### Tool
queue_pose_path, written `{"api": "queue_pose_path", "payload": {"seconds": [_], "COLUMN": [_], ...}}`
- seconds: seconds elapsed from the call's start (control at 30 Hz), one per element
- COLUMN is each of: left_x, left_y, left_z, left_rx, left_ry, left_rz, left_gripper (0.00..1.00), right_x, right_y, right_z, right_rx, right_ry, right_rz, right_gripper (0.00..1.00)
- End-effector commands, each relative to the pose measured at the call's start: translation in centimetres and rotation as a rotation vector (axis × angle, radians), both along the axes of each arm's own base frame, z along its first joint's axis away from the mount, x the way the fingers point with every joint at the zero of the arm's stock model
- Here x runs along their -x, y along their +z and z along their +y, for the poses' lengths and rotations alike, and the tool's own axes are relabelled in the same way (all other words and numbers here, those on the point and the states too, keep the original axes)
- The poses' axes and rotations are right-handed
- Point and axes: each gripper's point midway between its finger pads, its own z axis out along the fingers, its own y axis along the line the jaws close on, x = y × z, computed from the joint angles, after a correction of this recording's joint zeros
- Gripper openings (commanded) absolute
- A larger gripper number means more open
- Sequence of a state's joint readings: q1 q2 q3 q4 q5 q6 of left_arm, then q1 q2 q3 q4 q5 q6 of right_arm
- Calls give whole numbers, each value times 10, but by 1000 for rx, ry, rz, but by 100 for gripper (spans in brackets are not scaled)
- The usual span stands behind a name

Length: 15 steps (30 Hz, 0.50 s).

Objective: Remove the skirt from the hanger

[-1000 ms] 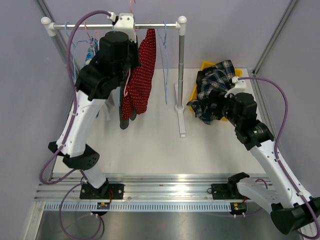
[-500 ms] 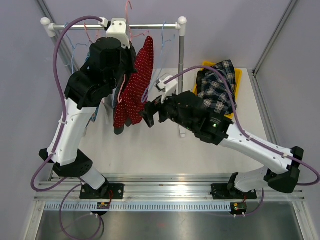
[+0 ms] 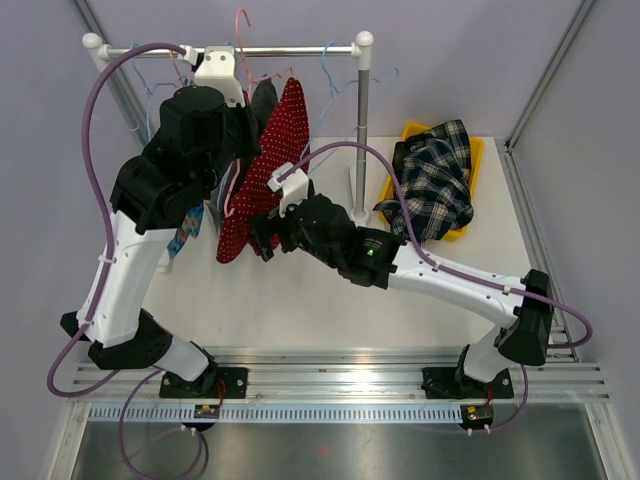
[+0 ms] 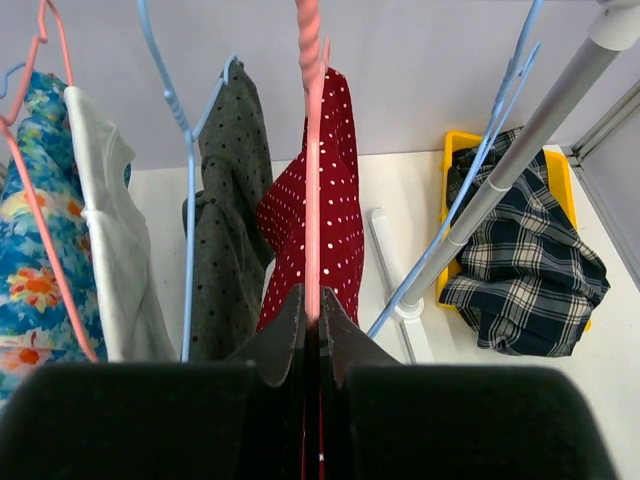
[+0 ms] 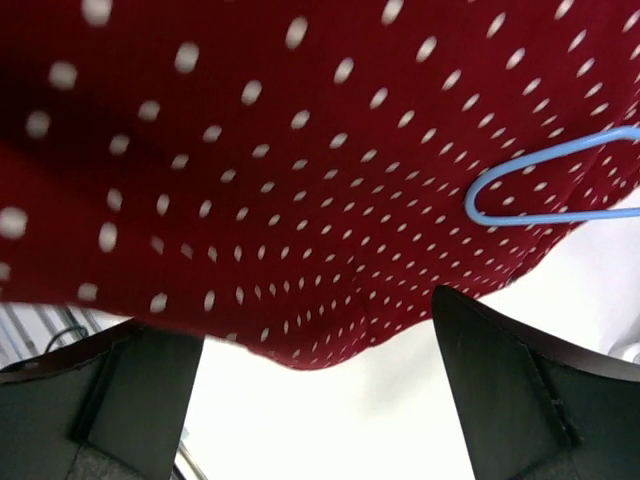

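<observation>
The skirt (image 3: 268, 165) is red with white dots and hangs from a pink hanger (image 4: 311, 150) near the rack's rail. My left gripper (image 4: 312, 312) is shut on the hanger's pink wire beside the upper part of the skirt (image 4: 335, 210). My right gripper (image 3: 262, 238) stands open at the skirt's lower edge, reaching in from the right. In the right wrist view the skirt (image 5: 300, 170) fills the upper frame. Its hem dips between the two dark fingers (image 5: 520, 390) of the right gripper (image 5: 315, 318), and I cannot tell whether they touch the cloth.
The rail (image 3: 300, 50) and its upright post (image 3: 362, 120) stand at the back. A grey dotted garment (image 4: 225, 230), a white one (image 4: 110, 240) and a blue floral one (image 4: 30, 260) hang on the left. Blue hangers (image 5: 540, 200) dangle nearby. A yellow bin (image 3: 478, 150) holds a plaid garment (image 3: 435, 185).
The right arm swung from the yellow bin across to the left and now sits at the skirt's hem. The left arm shifted left with the hanger and skirt.
</observation>
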<state>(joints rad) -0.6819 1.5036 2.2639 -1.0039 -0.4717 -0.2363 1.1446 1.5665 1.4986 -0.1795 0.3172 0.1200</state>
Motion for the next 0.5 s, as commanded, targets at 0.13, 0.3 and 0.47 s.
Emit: {"api": "queue_pose_path", "payload": {"seconds": [0.13, 0.3, 0.47], "left_x": [14, 15, 17], "left_y": [39, 39, 43], "left_z": [5, 3, 4], "left_rx": [126, 139, 150], "left_ry": [-20, -30, -32], "left_rz": [-119, -119, -131], "left_gripper": [0, 0, 0], "right_x": [-3, 11, 17], "right_y": [57, 55, 47], "right_z": [25, 40, 44], "right_rx": [-153, -160, -160], "right_ry": [-14, 22, 18], "right_rz": [-62, -60, -45], "right_gripper": [97, 61, 8]}}
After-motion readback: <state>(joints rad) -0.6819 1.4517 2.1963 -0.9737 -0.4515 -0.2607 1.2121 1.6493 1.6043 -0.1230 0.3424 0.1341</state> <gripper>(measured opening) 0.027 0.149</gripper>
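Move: The red skirt hangs from the pink hanger in the left hand; its lower edge is just to the right hand's left, about 4 cm off and 1 cm ahead and above, and its middle some 8 cm straight ahead and 6 cm up. The grey garment hangs about 5 cm left of the skirt's middle and 3 cm farther out; the empty blue hanger is 12 cm ahead, 13 cm right and 18 cm above. From the left hand the skirt's middle is 12 cm below, 2 cm ahead, 1 cm right. Leftward by about 4 cm and rising some 2 cm, the open right gripper slides onto the lower part of the red skirt, then closes most of the way, pinching the cloth between its fingertips while easing back a couple of centimetres. The left hand keeps its shut grip on the pink hanger, nearly still. ##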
